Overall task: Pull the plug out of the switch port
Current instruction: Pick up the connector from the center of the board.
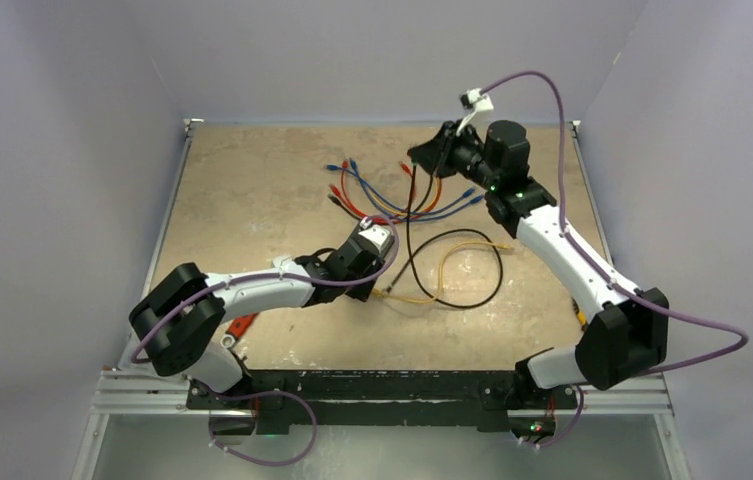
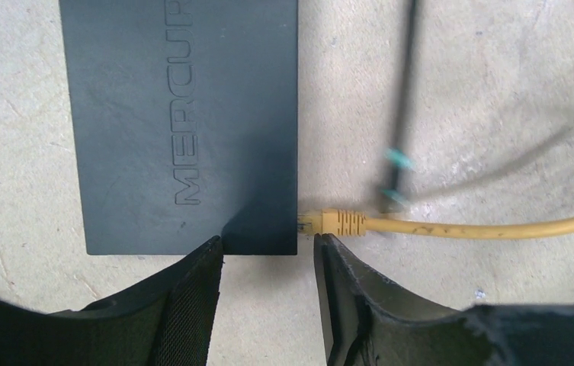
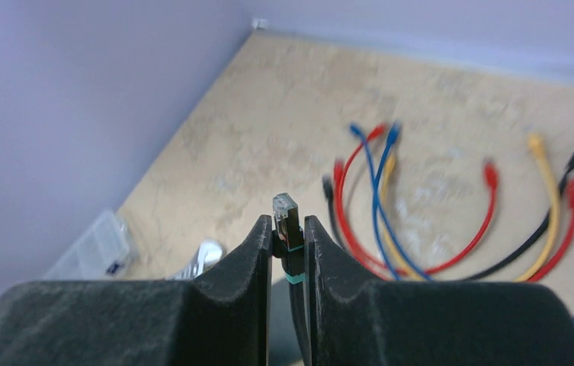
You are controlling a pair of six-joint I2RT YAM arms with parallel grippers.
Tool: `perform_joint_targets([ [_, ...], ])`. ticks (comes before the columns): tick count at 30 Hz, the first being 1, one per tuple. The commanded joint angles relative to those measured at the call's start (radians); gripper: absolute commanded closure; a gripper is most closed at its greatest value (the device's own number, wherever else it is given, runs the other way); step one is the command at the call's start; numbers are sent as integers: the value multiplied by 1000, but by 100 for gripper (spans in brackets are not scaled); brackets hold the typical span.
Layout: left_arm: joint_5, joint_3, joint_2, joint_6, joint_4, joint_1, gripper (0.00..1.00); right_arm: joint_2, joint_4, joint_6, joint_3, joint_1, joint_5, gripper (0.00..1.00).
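Note:
The switch (image 2: 184, 122), a flat matte black box with raised lettering, lies on the table in the left wrist view. A yellow plug (image 2: 333, 221) on a yellow cable (image 1: 422, 297) meets its right edge; I cannot tell whether it sits in a port. My left gripper (image 2: 267, 242) is open, its fingers either side of the switch's near right corner, gripping nothing. From above, that left gripper (image 1: 364, 255) covers the switch. At the back right, my raised right gripper (image 3: 289, 221) is shut on a black plug (image 3: 285, 210) with a clear tip and a teal band.
A bundle of red, blue and yellow cables (image 1: 392, 195) lies at the table's back middle. A black cable (image 1: 482, 290) loops beside the yellow one, and a blurred black cable with teal marks (image 2: 398, 164) crosses near the switch. A clear plastic box (image 3: 93, 248) stands by the wall.

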Motion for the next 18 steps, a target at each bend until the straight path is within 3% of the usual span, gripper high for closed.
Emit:
perform_joint_targets([
  [1,79,-26,-39,-11,33,3,53,-43,-24,-55,161,-10,168,100],
  [7,175,-40,-38,10,75,4,52,-8,-52,-99,355,-30,265,100],
  [18,190,-46,-33,8,92,3,52,101,-118,-152,683,-64,338,100],
])
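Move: Just right of the left hand, about 3 cm across, 1 cm ahead and 3 cm below, sits the yellow plug, still at the switch's near corner; the switch's middle is 8 cm ahead and 1 cm right, and the black cable's loose end 1 cm ahead and 5 cm right. From the right hand, which already grips the black plug, the far fan's red and yellow plugs lie some 17 cm ahead, 5 cm right and 30 cm below. Hoisting the pinched black plug, the right hand climbs fast, some 22 cm, drifting about 7 cm right and a little forward, its grip kept while the fingers tip upward about 25 degrees and swing clockwise about 20. Meanwhile the left hand, half open, eases about 3 cm right and slightly back above the board, bringing its fingertips into line with the yellow plug, without touching it. ##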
